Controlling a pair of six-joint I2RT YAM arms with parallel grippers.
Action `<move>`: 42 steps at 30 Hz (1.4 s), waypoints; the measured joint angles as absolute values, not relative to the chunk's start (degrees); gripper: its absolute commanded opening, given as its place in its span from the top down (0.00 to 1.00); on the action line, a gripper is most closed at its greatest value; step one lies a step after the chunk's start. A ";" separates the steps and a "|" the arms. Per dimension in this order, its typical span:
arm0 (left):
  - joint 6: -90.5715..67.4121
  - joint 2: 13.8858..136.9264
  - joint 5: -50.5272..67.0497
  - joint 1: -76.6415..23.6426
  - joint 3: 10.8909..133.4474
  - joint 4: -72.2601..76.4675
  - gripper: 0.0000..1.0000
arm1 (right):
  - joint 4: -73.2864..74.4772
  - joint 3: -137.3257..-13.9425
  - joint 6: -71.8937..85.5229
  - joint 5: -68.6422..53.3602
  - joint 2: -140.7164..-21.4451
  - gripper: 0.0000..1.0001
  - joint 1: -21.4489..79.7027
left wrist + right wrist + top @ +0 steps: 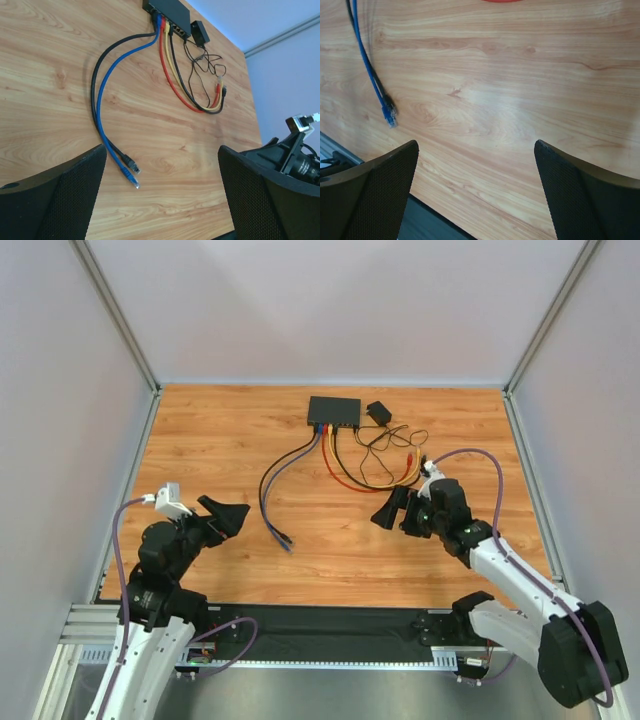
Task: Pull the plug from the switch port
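Note:
The switch (334, 411) is a flat black box at the back middle of the table; it also shows in the left wrist view (169, 16). Black, blue (318, 427), red and yellow plugs sit in its front sockets. The blue cable (275, 495) and a black cable run down to loose ends near the middle (131, 176). Red and yellow cables (350, 475) loop right. My left gripper (228, 513) is open and empty at the near left. My right gripper (392, 508) is open and empty at the near right. Both are far from the switch.
A small black power adapter (379, 412) with thin black wire lies right of the switch. Loose red and yellow cable ends (412, 462) lie near my right wrist. Grey walls enclose the wooden table (220, 440). A black strip (330, 625) runs along the near edge.

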State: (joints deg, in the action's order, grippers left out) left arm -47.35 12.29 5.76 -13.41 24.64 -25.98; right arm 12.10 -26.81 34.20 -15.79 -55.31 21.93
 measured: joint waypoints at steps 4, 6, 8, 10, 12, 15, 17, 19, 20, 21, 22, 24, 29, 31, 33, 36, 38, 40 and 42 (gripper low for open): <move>-47.11 15.35 7.29 -13.41 24.64 -24.84 0.06 | 14.09 -31.64 33.93 -14.17 -61.95 0.00 21.93; -47.07 19.62 7.86 -13.41 24.97 -23.44 0.10 | 14.37 -35.05 33.76 -13.34 -65.60 0.00 21.93; -46.96 26.68 8.36 -13.43 25.89 -21.80 0.11 | 14.17 -38.96 33.69 -12.36 -69.60 0.00 21.93; -46.92 33.91 8.58 -13.69 27.35 -19.44 0.12 | 13.63 -42.72 33.58 -11.57 -73.32 0.00 21.93; -46.61 40.95 8.12 -14.66 29.47 -17.17 0.14 | 13.28 -46.65 33.56 -10.55 -77.41 0.00 21.91; -44.93 49.65 6.90 -16.23 34.37 -14.35 0.19 | 12.91 -52.25 33.58 -9.21 -82.74 0.02 21.87; -43.05 55.33 6.04 -16.97 38.76 -12.58 0.21 | 11.25 -55.96 33.61 -8.56 -86.65 0.05 21.87; -40.66 60.90 5.80 -17.47 42.87 -8.88 0.25 | 9.54 -59.57 33.80 -8.43 -90.83 0.09 21.85; -39.66 63.00 5.80 -17.56 44.21 -6.81 0.25 | 8.34 -61.12 33.85 -8.43 -92.88 0.11 21.78; -37.91 66.04 6.00 -17.67 45.60 -3.16 0.27 | 7.22 -62.72 34.13 -8.38 -95.13 0.12 21.69; -36.67 68.55 6.17 -17.82 46.63 -0.51 0.29 | 6.26 -64.42 34.39 -8.40 -97.54 0.14 21.67; -34.15 74.02 6.92 -17.93 49.23 4.01 0.33 | 4.84 -68.31 34.87 -8.08 -102.48 0.19 21.56; -29.36 91.50 11.46 -18.00 59.70 14.94 0.44 | 2.13 -79.33 35.51 -7.88 -114.65 0.35 20.88; -27.99 97.38 13.34 -18.02 63.42 18.09 0.44 | 1.63 -82.48 35.16 -7.60 -117.60 0.38 20.56; -26.52 102.94 14.87 -18.04 68.42 19.11 0.43 | 1.37 -84.40 34.48 -7.20 -119.11 0.39 20.43; -24.14 109.62 15.86 -18.26 76.64 19.11 0.41 | -0.27 -85.12 32.67 -6.33 -119.63 0.39 20.12; -22.85 112.46 16.01 -18.57 80.79 19.09 0.40 | -1.58 -85.27 31.64 -5.93 -119.85 0.39 19.88; -22.37 113.86 15.92 -18.90 82.46 19.49 0.40 | -2.44 -85.93 31.24 -6.09 -120.70 0.39 19.55; -22.39 114.48 15.75 -19.16 82.11 20.53 0.39 | -3.70 -87.18 30.98 -6.90 -122.37 0.39 19.07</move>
State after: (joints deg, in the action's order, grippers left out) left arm -22.39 114.48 15.75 -19.16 82.11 20.53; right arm -3.70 -87.18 30.98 -6.90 -122.37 19.07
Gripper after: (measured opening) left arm 0.599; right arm 0.611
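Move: The black plug at the right end of the switch's row of plugs lies about 34 cm ahead of the right hand, 13 cm to its left and some 8 cm below. From that hand, the power adapter is roughly 39 cm ahead and 1 cm left. The switch's middle lies about 42 cm ahead of the left hand, 20 cm to its right and 18 cm lower; the blue cable's loose end is 2 cm ahead, 11 cm right. Send both empty grippers out to the switch together. Bring the left one about 34 cm forward and 16 cm right to the switch's left end, dipping and recovering early, its left side rolling up and the wrist swinging clockwise. Bring the right one some 32 cm forward and a little left towards the plugs, arching slightly, fingertips tipping up. Narrow both to just over half open, gripping nothing. ##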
